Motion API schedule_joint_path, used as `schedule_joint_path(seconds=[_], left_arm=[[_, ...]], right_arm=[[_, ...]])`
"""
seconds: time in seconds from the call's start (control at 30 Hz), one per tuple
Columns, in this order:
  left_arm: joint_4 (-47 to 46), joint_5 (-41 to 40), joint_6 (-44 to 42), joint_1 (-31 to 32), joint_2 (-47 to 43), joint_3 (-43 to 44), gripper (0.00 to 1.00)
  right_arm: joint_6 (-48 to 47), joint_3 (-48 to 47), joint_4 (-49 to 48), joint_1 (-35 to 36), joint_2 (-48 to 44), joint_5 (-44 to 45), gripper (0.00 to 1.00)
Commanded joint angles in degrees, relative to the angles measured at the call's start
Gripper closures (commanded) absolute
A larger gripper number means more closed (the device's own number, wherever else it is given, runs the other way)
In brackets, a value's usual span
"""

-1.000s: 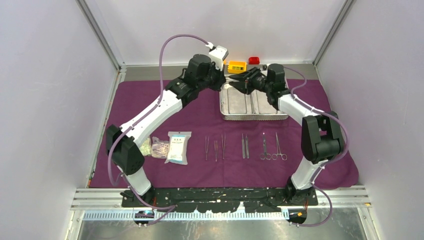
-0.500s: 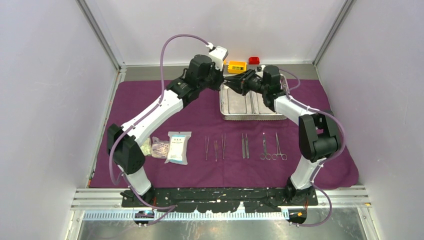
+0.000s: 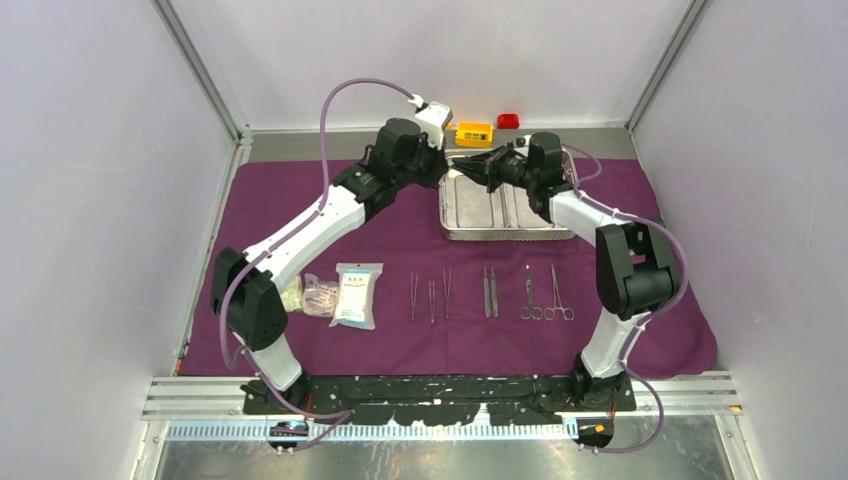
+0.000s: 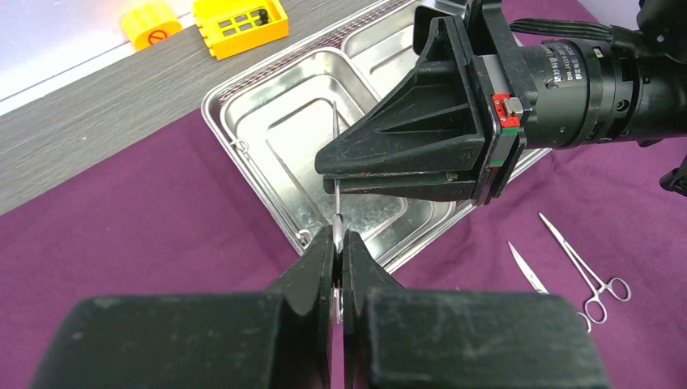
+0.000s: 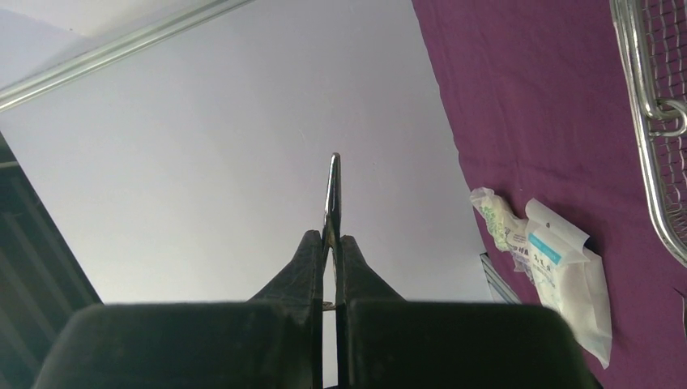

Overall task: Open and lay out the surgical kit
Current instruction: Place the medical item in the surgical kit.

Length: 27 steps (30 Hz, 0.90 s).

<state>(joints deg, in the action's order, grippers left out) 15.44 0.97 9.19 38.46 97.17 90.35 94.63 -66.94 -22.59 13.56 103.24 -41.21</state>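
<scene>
Over the far left corner of the steel tray, my two grippers meet tip to tip. The left gripper is shut on one end of a thin steel instrument; which kind, I cannot tell. The right gripper is shut on the same instrument, whose tip sticks out past its fingers. In the top view the left gripper and the right gripper almost touch. Tweezers, scissors and a clamp lie in a row on the purple cloth. Sealed packets lie to their left.
A yellow brick and a red brick sit on the grey strip beyond the cloth. From the left wrist, the yellow brick and an orange piece show behind the tray. Walls close in on both sides.
The right gripper has stayed at the left gripper's tip and shut on the instrument it holds. The left gripper has stayed shut and barely moved.
</scene>
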Motion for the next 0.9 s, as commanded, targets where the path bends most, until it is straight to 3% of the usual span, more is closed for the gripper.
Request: schedule_joint_path(seconds=[0.0, 0.2, 0.57, 0.7, 0.87], left_arm=[[0.9, 8.5, 2.5, 1.0, -1.2, -1.5, 1.00], [0.6, 10.5, 2.7, 1.0, -0.5, -0.9, 0.98], [0.6, 17.1, -1.6, 0.8, -2.6, -0.7, 0.57], [0.9, 19.1, -2.2, 0.2, -4.0, -1.1, 0.51], [2.0, 19.3, -2.8, -1.5, -6.2, -1.1, 0.47]], right_arm=[[-1.7, -1.4, -4.9, -1.4, -1.3, 1.3, 1.00], [-5.0, -2.1, -1.9, -2.2, -2.0, 1.0, 0.99], [-20.8, -2.7, 13.0, -5.7, -6.8, 2.1, 1.00], [-26.1, -2.0, 17.6, -6.9, -9.9, 2.6, 1.00], [-38.3, -4.0, 30.6, -11.0, -15.4, 2.8, 1.00]])
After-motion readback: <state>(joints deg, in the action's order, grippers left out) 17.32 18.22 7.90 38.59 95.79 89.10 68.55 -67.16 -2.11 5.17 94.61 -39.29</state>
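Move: The medical item, a thin steel instrument, spans both my grips: its middle is about 2 cm ahead and 2 cm right of my left hand, just below it. The tray's middle is some 15 cm to the right of my left hand, level with it and 20 cm lower. From my right hand, the tray's middle is about 13 cm right and 17 cm down; the yellow basket stands 12 cm ahead, 6 cm right, and the laid-out scissors 20 cm back, 17 cm right. I complete the handover. With my right fingers already shut on the medical item, I open my left fingers to about half and draw that hand some 5 cm back and 3 cm right, turning it clockwise about 15 degrees. My right hand keeps its pinch and carries the item about 7 to 8 cm right over the tray, tilting roughly 20 degrees so its fingers dip. ##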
